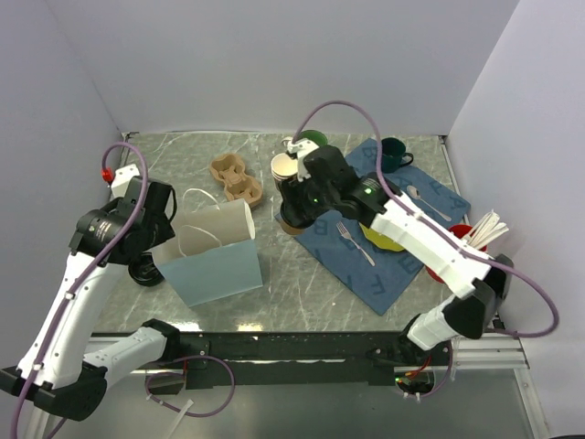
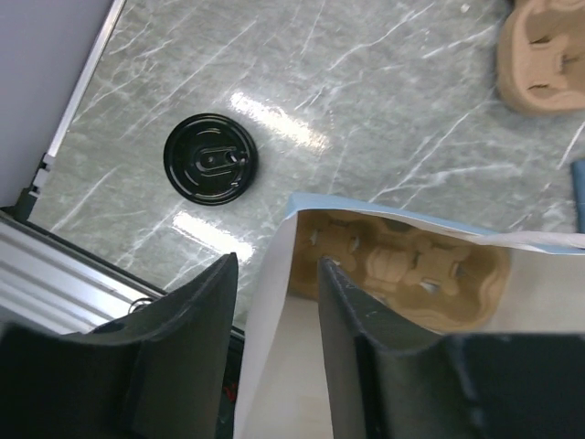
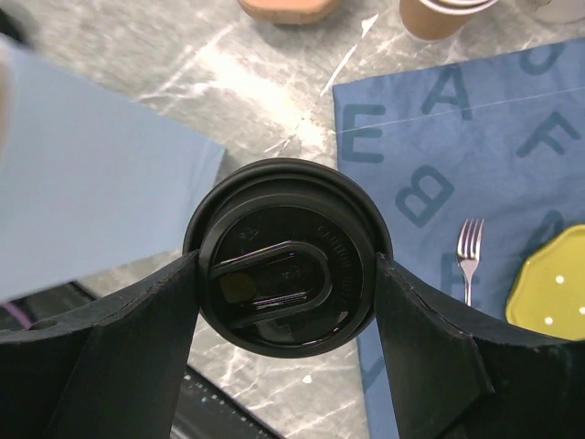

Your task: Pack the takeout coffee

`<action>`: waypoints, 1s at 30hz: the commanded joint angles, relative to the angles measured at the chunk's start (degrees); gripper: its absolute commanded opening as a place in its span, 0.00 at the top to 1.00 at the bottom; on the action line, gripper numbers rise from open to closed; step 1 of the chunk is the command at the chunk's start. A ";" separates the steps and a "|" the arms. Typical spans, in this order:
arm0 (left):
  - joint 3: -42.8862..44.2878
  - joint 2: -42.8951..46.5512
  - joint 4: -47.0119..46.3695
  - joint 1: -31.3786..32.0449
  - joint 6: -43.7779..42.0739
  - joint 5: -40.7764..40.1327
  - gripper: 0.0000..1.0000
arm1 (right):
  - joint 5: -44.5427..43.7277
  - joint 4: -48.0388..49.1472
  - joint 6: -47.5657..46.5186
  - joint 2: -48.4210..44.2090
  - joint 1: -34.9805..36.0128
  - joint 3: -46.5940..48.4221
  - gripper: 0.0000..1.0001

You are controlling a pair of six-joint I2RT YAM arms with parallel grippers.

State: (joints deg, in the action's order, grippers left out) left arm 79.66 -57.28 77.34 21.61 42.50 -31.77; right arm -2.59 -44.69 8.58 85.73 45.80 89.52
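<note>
The takeout coffee (image 3: 288, 270), a brown paper cup (image 1: 292, 225) under a black lid, sits between the fingers of my right gripper (image 3: 288, 274), which is shut on the cup just below the lid's rim. It hangs at the blue cloth's left edge, right of the light blue paper bag (image 1: 215, 261). My left gripper (image 2: 274, 320) is open and straddles the bag's left wall (image 2: 265, 302); one finger is outside and one inside. A moulded cup carrier (image 2: 411, 274) lies inside the bag.
A loose black lid (image 2: 210, 158) lies left of the bag. Behind it are a second carrier (image 1: 236, 178), stacked lidless cups (image 1: 285, 165) and two green mugs (image 1: 311, 139). The blue cloth (image 1: 411, 265) holds a fork (image 1: 355, 242), a spoon (image 1: 425, 201) and a yellow plate (image 1: 379, 236).
</note>
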 commanded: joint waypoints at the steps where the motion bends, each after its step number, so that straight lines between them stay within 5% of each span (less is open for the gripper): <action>1: -0.56 1.11 -1.75 -1.30 -3.47 -0.05 0.57 | -1.71 -2.68 1.79 -5.74 1.22 -0.74 0.35; 6: -2.14 1.29 -4.13 -2.27 -5.67 0.56 0.64 | -2.59 -3.91 2.32 -9.18 1.75 -2.41 0.34; 15: -5.30 3.83 -11.23 -2.27 -12.60 13.90 0.98 | -3.38 -8.13 2.67 -13.75 1.92 2.15 0.34; 23: -7.58 10.07 -24.32 -2.27 -12.97 34.55 0.99 | 1.26 -0.15 -3.29 -23.15 2.62 2.95 0.36; 30: -12.24 11.04 -27.34 -2.27 -10.42 36.35 0.99 | 2.77 3.12 -6.47 -26.76 7.19 3.47 0.37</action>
State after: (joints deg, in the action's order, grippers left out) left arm 68.66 -45.87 54.04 19.49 31.16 1.58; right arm -0.56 -45.43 4.56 58.92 50.61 90.30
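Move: The bag's middle lies about 12 cm right of the left hand, 2 cm ahead and 14 below, its left rim already between the open fingers; the black lid is 6 cm left of that hand, level with it. From the right hand, which already holds the lidded cup, the bag is 18 cm left, 6 back and 13 below; the paper cups stand 15 cm ahead and 4 left, the carrier 15 ahead and 16 left. The bag's rim is pinched as the left fingers shut on it, the hand sinking slightly; then the left hand draws it about 9 cm right and a little up, turning some 30 degrees clockwise. The cup stays gripped by its lid in the right hand, which rises some 16 cm while backing off and drifting right, tilting its fingers up towards level. ##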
